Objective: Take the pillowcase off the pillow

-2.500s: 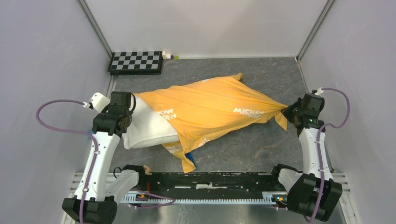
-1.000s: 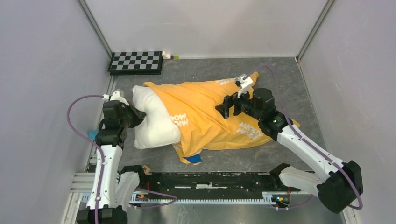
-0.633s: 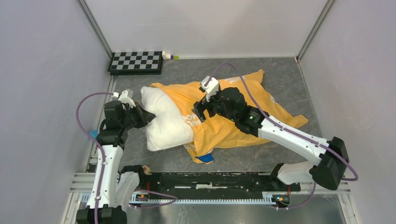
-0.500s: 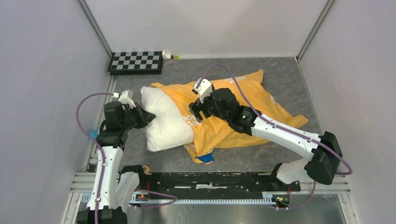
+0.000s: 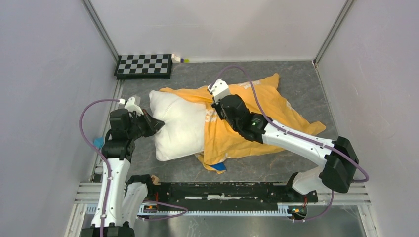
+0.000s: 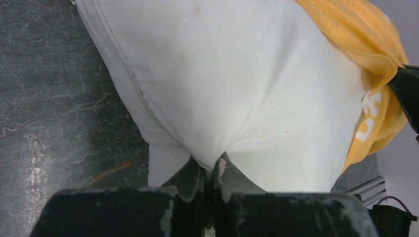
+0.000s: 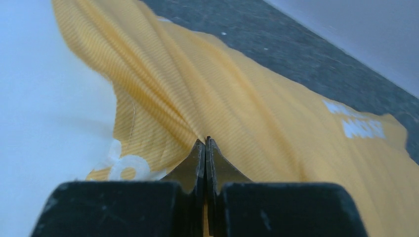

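Note:
The white pillow (image 5: 180, 129) lies left of centre, its left half bare, its right half still inside the orange-yellow pillowcase (image 5: 257, 106) with white lettering. A blue bit of the pillowcase (image 5: 219, 166) shows at the front edge. My left gripper (image 5: 157, 124) is shut on the pillow's left end; the left wrist view shows white cloth (image 6: 222, 98) pinched between the jaws (image 6: 214, 170). My right gripper (image 5: 213, 114) is shut on the pillowcase's open hem; the right wrist view shows orange fabric (image 7: 247, 113) pinched at the tips (image 7: 206, 143).
A black-and-white checkerboard (image 5: 144, 65) lies at the back left with a small white item (image 5: 179, 59) beside it. Grey walls close in left, back and right. A metal rail (image 5: 217, 195) runs along the near edge.
My right arm let go of the pillowcase's far right end, swung left across it and closed on the hem by the pillow. The pillowcase went slack. The pillow shifted slightly right.

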`<move>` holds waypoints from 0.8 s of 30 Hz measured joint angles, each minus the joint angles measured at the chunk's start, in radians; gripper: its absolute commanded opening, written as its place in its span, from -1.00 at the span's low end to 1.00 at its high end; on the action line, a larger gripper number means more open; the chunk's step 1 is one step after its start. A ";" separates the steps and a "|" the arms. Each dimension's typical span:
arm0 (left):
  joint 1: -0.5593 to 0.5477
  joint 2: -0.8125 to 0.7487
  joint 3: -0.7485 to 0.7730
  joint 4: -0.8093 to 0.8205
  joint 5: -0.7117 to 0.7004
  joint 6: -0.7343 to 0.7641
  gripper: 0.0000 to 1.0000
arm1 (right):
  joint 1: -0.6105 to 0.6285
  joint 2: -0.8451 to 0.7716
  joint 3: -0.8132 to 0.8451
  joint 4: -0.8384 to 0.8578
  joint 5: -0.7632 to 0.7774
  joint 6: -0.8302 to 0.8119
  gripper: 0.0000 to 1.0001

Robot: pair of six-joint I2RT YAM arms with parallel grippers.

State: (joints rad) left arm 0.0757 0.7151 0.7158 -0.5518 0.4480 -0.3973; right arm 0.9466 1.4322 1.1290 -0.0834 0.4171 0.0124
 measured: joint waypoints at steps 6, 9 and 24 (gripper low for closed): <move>-0.006 -0.023 0.000 -0.013 -0.010 0.004 -0.95 | -0.092 -0.025 -0.001 -0.038 0.172 0.051 -1.00; -0.009 -0.027 0.000 -0.013 -0.005 0.004 -0.95 | -0.208 -0.054 -0.024 -0.058 0.165 0.096 -1.00; -0.022 -0.074 -0.018 0.016 0.089 0.003 -0.95 | -0.370 -0.182 -0.102 -0.088 -0.209 0.050 0.34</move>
State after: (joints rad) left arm 0.0536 0.6415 0.6979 -0.5362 0.5369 -0.3939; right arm 0.5770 1.2507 1.0267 -0.1715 0.2081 0.0624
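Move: The pillowcase's opening edge is already pinched in the right fingers, and the case's orange bulk centres roughly 21 cm to this hand's right, 6 cm back and 10 cm below. The white pillow's middle is about 17 cm left of the right hand, 11 cm back and 8 cm lower; the blue lining corner is some 30 cm back and 2 cm right. The left hand grips the pillow's end, its middle about 10 cm to the right, with the pinched edge 26 cm right and 10 cm ahead. The pinched edge of the pillowcase is dragged by the right hand about 15 cm rightward and 6 cm forward, off along the pillow, the hand turning some 25 degrees clockwise. Then the fingers open just past halfway and the hand eases back left 2–3 cm, undoing part of the turn. The left hand keeps its grip on the pillow end, drifting some 2 cm right. ##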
